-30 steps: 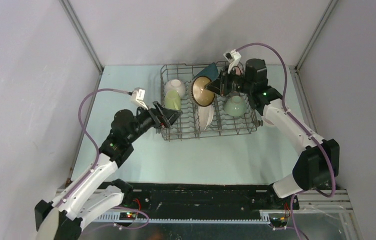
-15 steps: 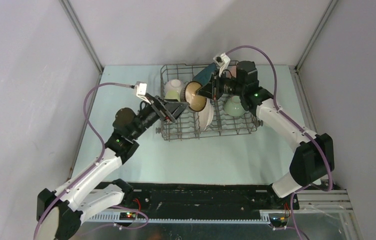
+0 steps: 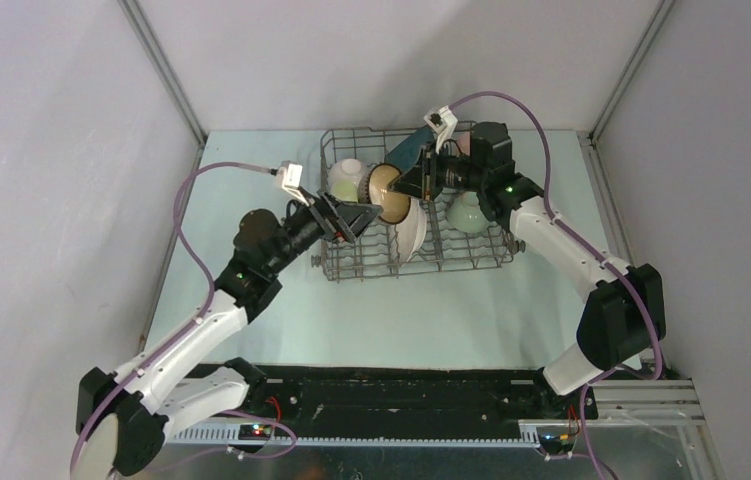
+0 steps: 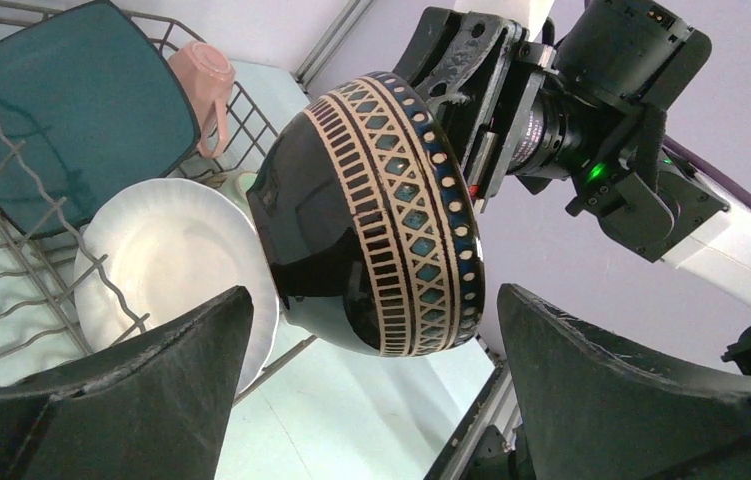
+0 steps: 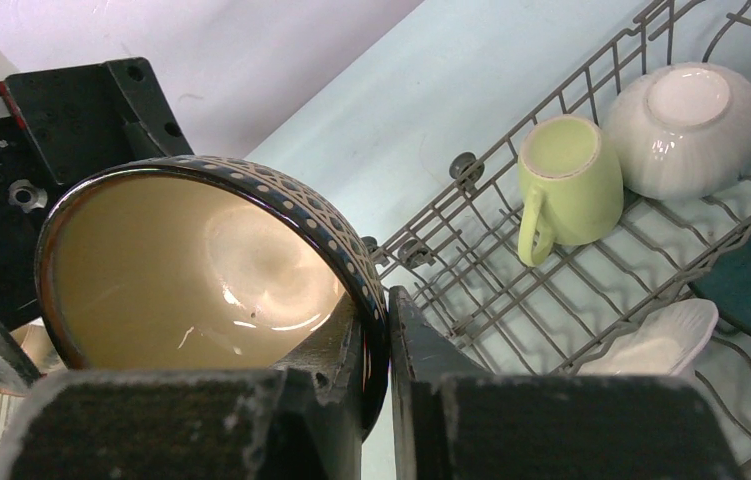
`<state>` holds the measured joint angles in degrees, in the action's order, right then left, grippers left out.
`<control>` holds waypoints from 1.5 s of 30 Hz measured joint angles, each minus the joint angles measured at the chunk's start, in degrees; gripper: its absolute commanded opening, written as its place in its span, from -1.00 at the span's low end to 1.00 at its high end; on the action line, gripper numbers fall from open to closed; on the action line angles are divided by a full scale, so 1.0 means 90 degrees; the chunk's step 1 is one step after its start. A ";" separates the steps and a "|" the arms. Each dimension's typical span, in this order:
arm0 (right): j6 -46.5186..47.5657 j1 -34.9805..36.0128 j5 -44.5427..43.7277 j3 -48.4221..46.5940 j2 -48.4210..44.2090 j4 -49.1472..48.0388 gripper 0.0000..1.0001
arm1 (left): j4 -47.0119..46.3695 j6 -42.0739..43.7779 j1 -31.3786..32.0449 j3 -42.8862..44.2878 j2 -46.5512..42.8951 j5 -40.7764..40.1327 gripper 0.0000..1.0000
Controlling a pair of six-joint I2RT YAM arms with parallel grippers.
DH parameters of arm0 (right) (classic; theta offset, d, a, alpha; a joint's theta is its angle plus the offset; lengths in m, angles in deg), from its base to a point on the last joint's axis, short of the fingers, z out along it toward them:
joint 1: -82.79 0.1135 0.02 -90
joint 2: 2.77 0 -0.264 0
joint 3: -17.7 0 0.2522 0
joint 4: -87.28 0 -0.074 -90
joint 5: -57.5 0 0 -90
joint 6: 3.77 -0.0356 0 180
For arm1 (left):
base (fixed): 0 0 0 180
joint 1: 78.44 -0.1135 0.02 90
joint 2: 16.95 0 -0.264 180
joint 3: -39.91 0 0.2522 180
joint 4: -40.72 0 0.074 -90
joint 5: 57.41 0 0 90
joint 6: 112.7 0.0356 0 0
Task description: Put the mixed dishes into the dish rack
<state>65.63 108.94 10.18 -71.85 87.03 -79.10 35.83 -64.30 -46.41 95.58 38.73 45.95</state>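
Note:
My right gripper (image 3: 413, 185) is shut on the rim of the brown patterned bowl (image 3: 388, 193) and holds it on its side above the dish rack (image 3: 471, 255); the right wrist view shows its fingers (image 5: 421, 350) pinching the rim (image 5: 191, 270). My left gripper (image 3: 359, 215) is open, with its jaws on either side of the bowl (image 4: 371, 215) but not touching it. In the rack stand the dark teal plate (image 4: 61, 110), white plate (image 4: 166, 260), pink mug (image 4: 209, 85), yellow-green mug (image 5: 566, 170), white bowl (image 5: 686, 115) and pale green bowl (image 3: 471, 212).
The rack's upright tines (image 5: 471, 250) lie under the held bowl. The two grippers face each other closely over the rack's left half. Grey walls enclose the table (image 3: 251, 180) on three sides.
My right gripper carried the brown bowl left over the rack. My left gripper rose and reached right until its open jaws came around the bowl.

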 measured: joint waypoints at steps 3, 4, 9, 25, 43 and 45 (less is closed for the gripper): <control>-0.0032 0.0000 0.0058 0.0000 0.0007 -0.0002 -1.00 | -0.0005 -0.0002 0.0000 0.0027 0.0092 0.0083 0.86; -0.0049 -0.0002 0.0080 -0.0005 0.0012 -0.0002 -1.00 | -0.0005 -0.0010 0.0000 0.0041 0.0121 0.0114 0.82; -0.0075 0.0000 0.0185 -0.0053 0.0049 -0.0012 -1.00 | -0.0049 -0.0034 0.0000 0.0100 0.0170 0.0311 0.79; -0.0260 -0.0044 0.0534 -0.0160 0.0236 -0.0238 -0.89 | -0.0143 -0.0056 -0.0019 0.0100 0.0192 0.0527 -0.41; -0.0449 -0.0240 0.0381 -0.0512 0.0345 -0.0160 0.58 | 0.0544 0.0814 0.0000 0.0100 0.0143 -0.0420 -1.00; -0.0437 -0.0311 0.0177 -0.0515 0.0345 -0.0029 0.60 | 0.0784 0.1083 0.0000 0.0117 0.0151 -0.0690 -1.00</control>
<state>61.69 106.14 11.77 -76.49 90.13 -79.37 42.89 -54.55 -46.41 96.63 40.09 39.75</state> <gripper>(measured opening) 0.784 0.709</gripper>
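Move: The brown patterned bowl, hanging in the right fingers, has its middle about 4 cm ahead, 3 cm right and 1 cm above the open left hand. From the left hand, the green mug in the rack lies some 8 cm ahead, 4 cm left; the white plate 3 cm ahead, 9 cm right, both roughly 14 cm lower. From the right hand, the bowl's middle sits 3 cm back, 2 cm left, about level. Left fingers pinch the brown bowl, right fingers release it, rising forward, then left lowers it about 3 cm. ##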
